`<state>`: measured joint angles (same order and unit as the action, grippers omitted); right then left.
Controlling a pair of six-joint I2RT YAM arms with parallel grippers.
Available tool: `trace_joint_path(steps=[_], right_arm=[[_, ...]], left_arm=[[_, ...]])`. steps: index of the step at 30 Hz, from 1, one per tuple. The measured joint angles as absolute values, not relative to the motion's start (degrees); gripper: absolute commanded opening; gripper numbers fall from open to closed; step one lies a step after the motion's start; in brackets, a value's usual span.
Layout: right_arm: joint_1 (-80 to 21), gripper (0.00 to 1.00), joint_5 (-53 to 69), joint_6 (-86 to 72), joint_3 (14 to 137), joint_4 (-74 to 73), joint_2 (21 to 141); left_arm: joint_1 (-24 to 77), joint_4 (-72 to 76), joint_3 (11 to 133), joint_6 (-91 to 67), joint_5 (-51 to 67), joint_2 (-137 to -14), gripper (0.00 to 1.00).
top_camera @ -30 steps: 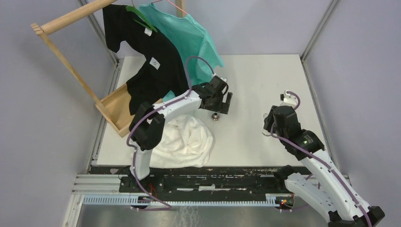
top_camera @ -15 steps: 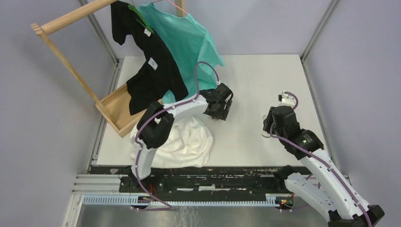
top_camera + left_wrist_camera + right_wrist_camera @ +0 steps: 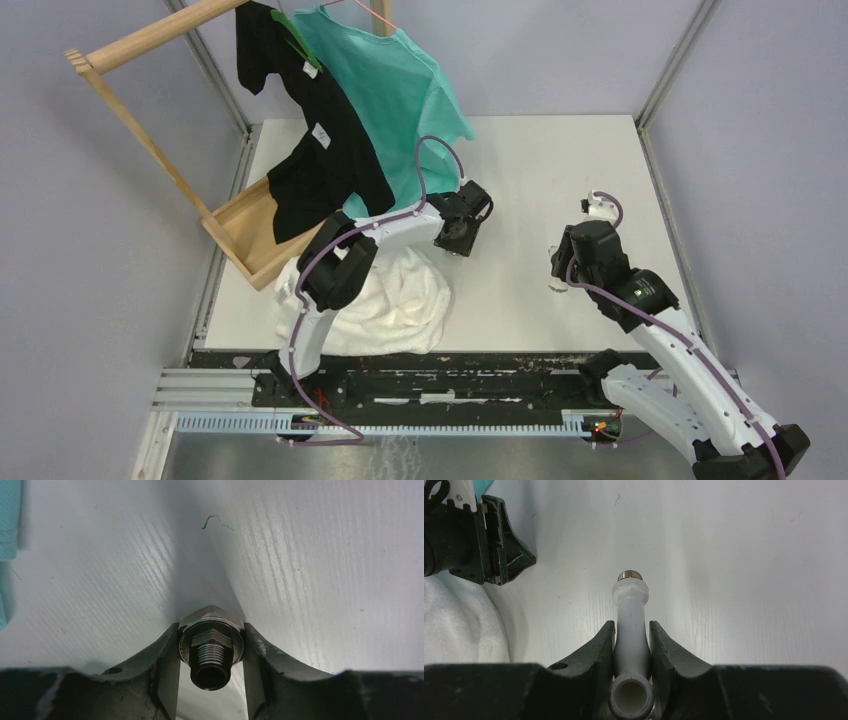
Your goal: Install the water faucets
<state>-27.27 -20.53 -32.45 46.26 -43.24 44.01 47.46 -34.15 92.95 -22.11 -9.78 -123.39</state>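
A small silver threaded fitting [image 3: 211, 652] stands on the white table, its thread pointing at the left wrist camera. My left gripper [image 3: 211, 630] is shut on it, both fingers pressing on its round flange. From above, the left gripper [image 3: 458, 238] points down at the table and covers the fitting. My right gripper [image 3: 631, 625] is shut on the white plastic spout [image 3: 631, 607], which lies level above the table. The spout's brass threaded end [image 3: 630, 574] points towards the back of the table. In the top view the right gripper [image 3: 562, 268] sits at mid right.
A crumpled white towel [image 3: 395, 290] lies just left of the left gripper. Behind it stands a wooden rack [image 3: 245, 240], hung with a black shirt [image 3: 320, 160] and a teal shirt [image 3: 395, 90]. Bare white table [image 3: 520, 180] separates the two grippers.
My left gripper has come down over the fitting and closed on it from wide open. The right arm has shifted slightly left with the spout.
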Motion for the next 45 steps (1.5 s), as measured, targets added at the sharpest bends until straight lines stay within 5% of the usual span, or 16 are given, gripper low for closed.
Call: trace_joint_path(steps=[4, 10, 17, 26, 37, 45], right_arm=[[-27.24, 0.01, -17.32, -31.77, 46.94, -43.29, 46.46], [-27.27, 0.01, -10.55, -27.77, 52.05, -43.64, 48.82], [-27.27, 0.01, 0.51, -19.16, 52.82, -33.56, 43.66], [-27.27, 0.01, 10.72, -9.32, 48.51, -17.54, 35.44], [-27.24, 0.01, 16.45, -7.51, 44.8, 4.78, 31.97], [-27.27, 0.01, 21.1, -4.56, 47.77, 4.95, 36.1]], left_arm=[[47.24, -34.15, 93.03, -22.02, -8.8, -123.37, 0.04], [45.28, -35.55, 93.06, -22.04, -0.99, -120.51, 0.03], [38.3, -35.4, 93.01, -23.09, 15.92, -103.79, 0.03], [28.75, -16.05, 80.07, -36.91, 37.87, -82.59, 0.03], [29.58, 3.64, 78.0, -61.17, 56.23, -88.38, 0.03], [29.58, 39.81, 78.04, -90.96, 63.59, -98.06, 0.03]])
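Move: The left fingers already grip the metal nut at the table. The white faucet, held in the right fingers, lies from the left hand some 20 cm right, 10 cm back and 16 cm higher. The towel's middle is about 16 cm left of the left hand and 12 cm back, the teal shirt's hem roughly 10 cm left and 9 cm ahead. From the right hand, the metal nut is about 20 cm left, 10 cm ahead and 16 cm below. Still gripping metal nut and faucet, both hands rise, left about 37 cm, right some 23, wrists swinging face to face. ##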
